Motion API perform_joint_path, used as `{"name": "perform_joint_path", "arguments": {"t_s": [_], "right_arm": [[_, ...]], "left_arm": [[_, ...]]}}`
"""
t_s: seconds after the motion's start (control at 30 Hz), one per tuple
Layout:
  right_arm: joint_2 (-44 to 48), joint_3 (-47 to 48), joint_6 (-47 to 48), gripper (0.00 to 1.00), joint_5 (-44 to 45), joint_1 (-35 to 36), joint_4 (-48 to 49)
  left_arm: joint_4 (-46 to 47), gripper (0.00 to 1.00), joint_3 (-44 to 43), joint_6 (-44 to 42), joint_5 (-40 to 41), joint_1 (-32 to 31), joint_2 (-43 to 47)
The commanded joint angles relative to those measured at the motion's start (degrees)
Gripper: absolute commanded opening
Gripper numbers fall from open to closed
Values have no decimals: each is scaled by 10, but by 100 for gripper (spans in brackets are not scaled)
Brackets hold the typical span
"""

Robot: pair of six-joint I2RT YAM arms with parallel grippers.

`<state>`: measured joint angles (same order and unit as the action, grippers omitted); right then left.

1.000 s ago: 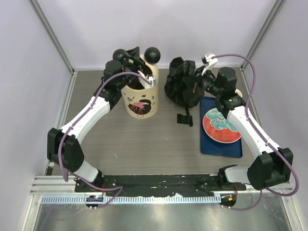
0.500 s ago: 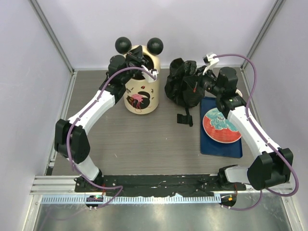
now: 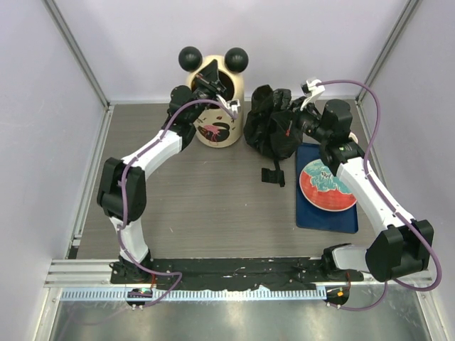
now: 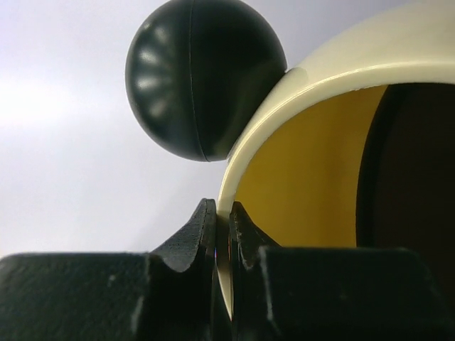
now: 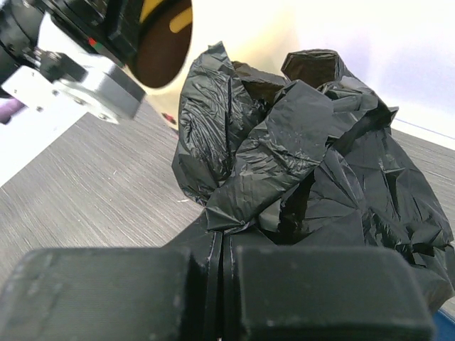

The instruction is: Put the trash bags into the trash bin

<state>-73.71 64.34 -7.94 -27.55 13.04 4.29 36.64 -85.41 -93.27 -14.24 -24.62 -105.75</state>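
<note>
The cream trash bin with two black ball ears stands at the back of the table, tipped with its mouth facing the camera. My left gripper is shut on its rim. In the left wrist view the jaws pinch the thin cream rim just under one ear. The trash bags form a crumpled glossy black heap to the right of the bin. My right gripper is shut on a fold of the trash bags, pinched at the fingertips. The bin's mouth shows beyond the heap.
A blue tray carrying a red plate lies right of the middle, under my right arm. A small black scrap lies on the table in front of the heap. Walls close the table's back and sides.
My left gripper has shut on the bin's rim, and the bin has moved toward the back wall and to the right, tipping over. The right arm and the bags have stayed put.
</note>
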Motion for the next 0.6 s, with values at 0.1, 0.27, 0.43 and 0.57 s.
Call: {"name": "perform_joint_path", "arguments": {"t_s": [0.1,0.27,0.43,0.57], "right_arm": [[20,4,-1,1,7,-6,20],[18,8,-1,1,4,-7,21],[22,1,-3,1,5,-13,33],[26,-5,-7,1,3,-18,32]], "left_arm": [[181,0,-11,-45,-12,12,14],[86,0,-281,-19,0,17,-47],[112,0,-111,-50,-11,5,7],[136,0,-141,-45,21,-7,-4]]}}
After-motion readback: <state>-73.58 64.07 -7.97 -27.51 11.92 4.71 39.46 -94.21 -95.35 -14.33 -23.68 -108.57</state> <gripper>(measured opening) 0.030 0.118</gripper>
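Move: The left gripper already pinches the far rim of the trash bin between its two black ears, one ear about 7 cm to the left and the other about 6 cm to the right, each roughly 2 cm farther out. The bin's middle is some 15 cm below this hand and 5 cm back. The black trash bag held by the right gripper lies about 19 cm right, 10 cm back and 20 cm lower. From the right hand, the bin is roughly 25 cm left and 10 cm ahead. Keep the left fingers shut on the bin's rim and swing the bin in one quick arc: dip about 3 cm, sweep forward 4 to 5 cm towards the far wall, then heave up and draw back the same 4 cm, finishing about 6 cm above the start. Tip the fingers up some 10 degrees as the hand rises. ##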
